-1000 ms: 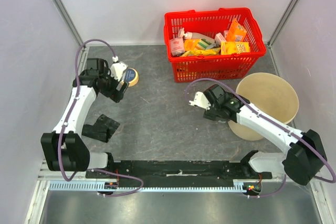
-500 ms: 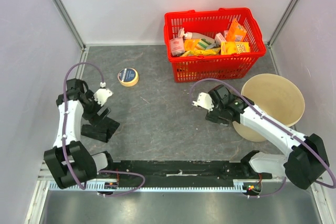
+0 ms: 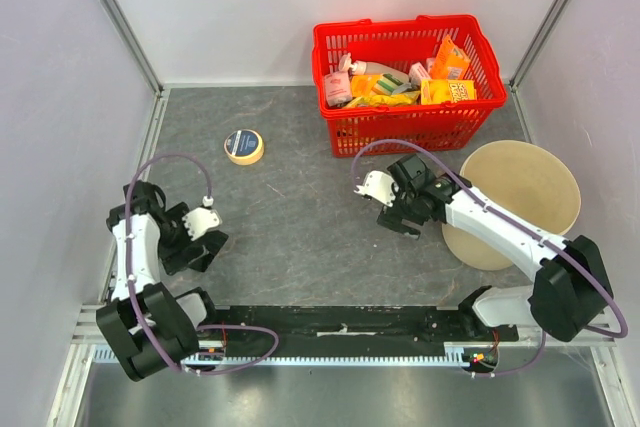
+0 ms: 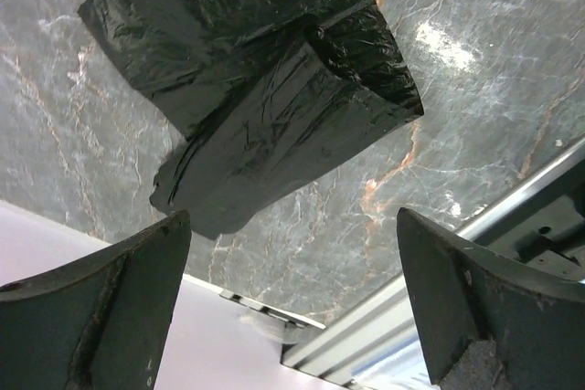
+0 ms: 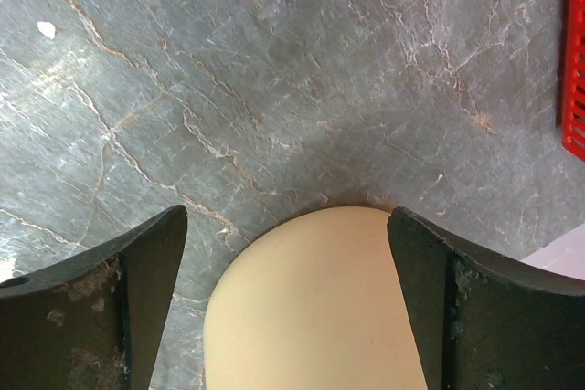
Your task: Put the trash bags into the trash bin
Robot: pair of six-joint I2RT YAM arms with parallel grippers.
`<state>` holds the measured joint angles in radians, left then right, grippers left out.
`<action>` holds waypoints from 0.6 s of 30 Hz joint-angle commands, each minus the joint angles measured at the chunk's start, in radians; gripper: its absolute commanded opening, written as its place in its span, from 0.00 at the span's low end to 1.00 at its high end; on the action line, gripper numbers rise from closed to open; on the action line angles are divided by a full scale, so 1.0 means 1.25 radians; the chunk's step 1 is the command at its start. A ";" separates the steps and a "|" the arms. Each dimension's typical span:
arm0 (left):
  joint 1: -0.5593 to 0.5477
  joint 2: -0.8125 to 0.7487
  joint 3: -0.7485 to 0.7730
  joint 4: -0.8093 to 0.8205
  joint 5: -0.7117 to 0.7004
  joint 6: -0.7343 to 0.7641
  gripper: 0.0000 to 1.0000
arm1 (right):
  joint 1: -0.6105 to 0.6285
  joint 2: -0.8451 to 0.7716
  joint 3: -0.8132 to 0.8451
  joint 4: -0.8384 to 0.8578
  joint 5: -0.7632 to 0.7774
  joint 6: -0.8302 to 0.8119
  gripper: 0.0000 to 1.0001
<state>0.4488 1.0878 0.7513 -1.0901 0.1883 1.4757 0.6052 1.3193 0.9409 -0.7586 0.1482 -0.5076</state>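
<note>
A folded black trash bag (image 4: 256, 89) lies flat on the grey floor at the near left (image 3: 208, 251). My left gripper (image 4: 292, 308) hovers just above its near side (image 3: 188, 233), open, with nothing between its fingers (image 4: 101, 308). The beige trash bin (image 3: 520, 187) sits upright at the right. Its smooth wall (image 5: 311, 317) shows low between the fingers (image 5: 475, 308) of my right gripper (image 5: 288, 299), which is open at the bin's left side (image 3: 405, 209).
A red plastic basket (image 3: 395, 25) full of packets stands at the back right, and its edge shows in the right wrist view (image 5: 576, 61). A roll of tape (image 3: 244, 146) lies at the back left. A metal rail (image 4: 512, 216) and side walls bound the floor.
My left arm has swung from the tape roll back toward me and now hangs over the black bag. The right gripper has opened slightly wider and the bin has shifted slightly.
</note>
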 commanded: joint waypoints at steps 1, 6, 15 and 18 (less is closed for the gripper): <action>0.005 0.001 -0.046 0.078 0.026 0.135 0.99 | 0.007 0.006 0.044 0.006 -0.019 0.026 0.98; 0.004 0.034 -0.060 0.115 0.018 0.186 0.99 | 0.009 0.012 0.054 -0.002 -0.019 0.038 0.98; 0.003 0.118 -0.070 0.177 0.026 0.198 0.81 | 0.014 0.007 0.047 -0.007 -0.013 0.048 0.98; 0.004 0.114 -0.088 0.206 0.049 0.193 0.65 | 0.015 0.002 0.049 -0.010 -0.007 0.049 0.98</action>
<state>0.4488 1.2324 0.6674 -0.8902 0.1951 1.6699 0.6186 1.3365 0.9703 -0.7658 0.1322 -0.4614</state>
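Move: The near trash bag, a black folded piece, lies some 3 cm ahead of the left hand, about 1 cm to its right and 5 cm below. The other black bag overlaps it, roughly 8 cm ahead of this hand and 4 cm to its right, flat on the table. The tape roll is some 22 cm ahead and 13 cm right, also at table level. From the right hand the near bag lies about 50 cm left, 6 cm back and 8 cm below. The near trash bag is what the left hand comes down onto: it sinks about 4 cm, first almost straight down, then also easing some 2 cm forward, while the wrist turns about 10 degrees clockwise. The wide-open fingers, pointing down, start to close near the end, by about a quarter, and draw in on either side of the bag's folded part, touching it. ##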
